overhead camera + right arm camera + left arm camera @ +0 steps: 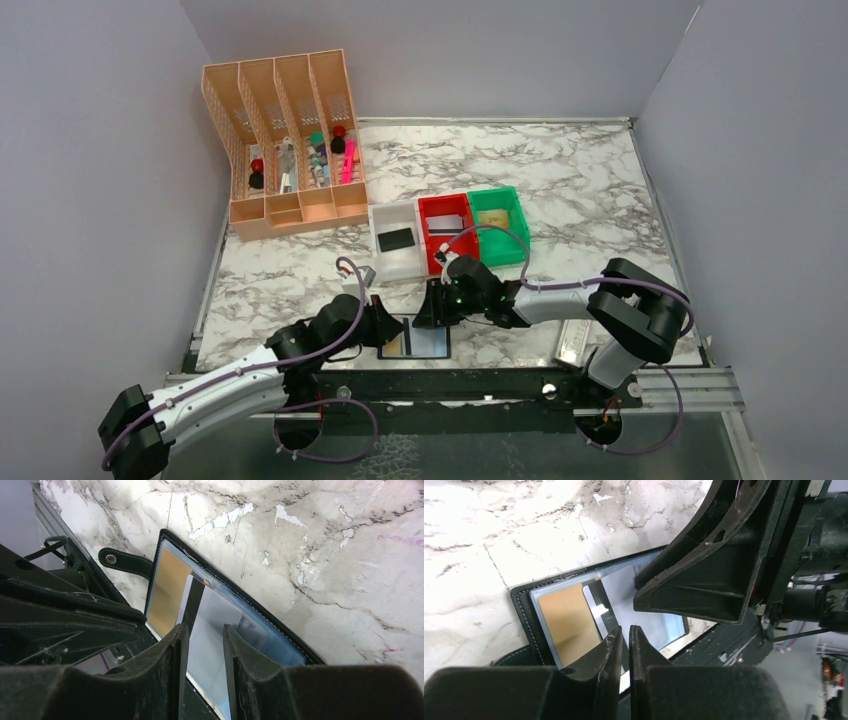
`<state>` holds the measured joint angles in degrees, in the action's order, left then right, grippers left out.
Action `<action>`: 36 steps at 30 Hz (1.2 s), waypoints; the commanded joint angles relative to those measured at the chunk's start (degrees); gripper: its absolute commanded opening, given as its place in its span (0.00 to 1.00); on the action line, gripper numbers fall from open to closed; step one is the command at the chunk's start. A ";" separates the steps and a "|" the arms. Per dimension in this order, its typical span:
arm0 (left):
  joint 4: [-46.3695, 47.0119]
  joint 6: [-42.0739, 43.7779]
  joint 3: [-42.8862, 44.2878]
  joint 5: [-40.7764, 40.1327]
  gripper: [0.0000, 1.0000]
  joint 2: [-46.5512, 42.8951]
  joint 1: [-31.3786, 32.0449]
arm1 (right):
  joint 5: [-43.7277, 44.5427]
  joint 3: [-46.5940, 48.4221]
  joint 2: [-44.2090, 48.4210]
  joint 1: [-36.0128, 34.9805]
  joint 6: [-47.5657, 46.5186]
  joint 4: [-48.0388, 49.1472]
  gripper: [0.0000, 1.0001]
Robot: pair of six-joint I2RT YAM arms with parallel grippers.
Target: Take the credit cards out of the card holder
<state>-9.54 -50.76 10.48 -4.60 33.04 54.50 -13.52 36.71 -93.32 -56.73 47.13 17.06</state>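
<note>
The card holder [432, 342] lies open near the table's front edge, black-edged [524, 610] with blue see-through pockets [272, 641] and a snap tab [120, 560]. A gold card [566, 620] [167, 592] sits in one pocket. Beside it, a pale grey card with a black stripe [214, 617] [621, 592] sticks out at an angle. My left gripper [625, 636] [385, 328] hovers over the holder's left half, shut, with nothing visible between its fingers. My right gripper [205, 630] [432, 308] stands open just above the grey card, its fingers straddling it.
White [385, 262], red [428, 205] and green [505, 193] bins stand behind the holder, a black card [396, 239] in the white one. A peach desk organizer [285, 140] is at the back left. A whitish case [575, 340] lies right, by the black front rail [450, 378].
</note>
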 commanded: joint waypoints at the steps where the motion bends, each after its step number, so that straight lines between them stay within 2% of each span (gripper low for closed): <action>1: 2.96 0.14 -0.47 0.54 0.22 1.45 0.34 | 3.21 -1.23 -0.44 -0.31 -0.63 -6.41 0.38; 6: 6.48 -0.72 -1.58 1.45 0.34 5.97 0.34 | 2.70 -1.06 1.12 -0.26 -0.99 -6.45 0.38; 8: 6.74 -0.80 -1.56 1.08 0.36 7.69 0.34 | 1.92 -0.86 2.34 -0.27 -1.51 -6.54 0.38; 16: 7.11 -1.08 -1.77 0.71 0.37 10.60 0.34 | 0.54 -1.22 7.84 -0.31 -2.86 -7.03 0.39; 29: 7.86 -2.09 -3.41 2.30 0.37 8.96 0.34 | -2.30 -2.10 0.05 -0.31 -1.13 -3.55 0.38; 36: 11.24 -3.82 -6.11 5.18 0.37 7.63 0.34 | -2.04 -3.88 -0.37 -0.30 0.85 -1.50 0.36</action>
<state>-0.56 -52.99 6.90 -2.44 41.39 54.50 -15.38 34.94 -91.90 -56.66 47.11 16.99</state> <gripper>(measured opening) 0.369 0.363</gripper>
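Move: The striped white card lies in its pocket just under the left hand, its middle about 3 cm below, 2 cm to the right and 1 cm back. The gold card is some 2 cm left and 1 cm back at the same depth; the bare blue pocket is about 7 cm right and 1 cm back. The white tray stands roughly 18 cm ahead. From the right hand the striped card's middle is 2 cm back and 1 cm below. Open the left gripper from shut to about a third and lower it about 3 cm, so the fingertips come down around the striped edge of the white card; then hold, easing slightly back and right. Meanwhile lift the half-open right gripper some 2 cm off the card and set it down again about 1 cm farther back, fingers still open. ##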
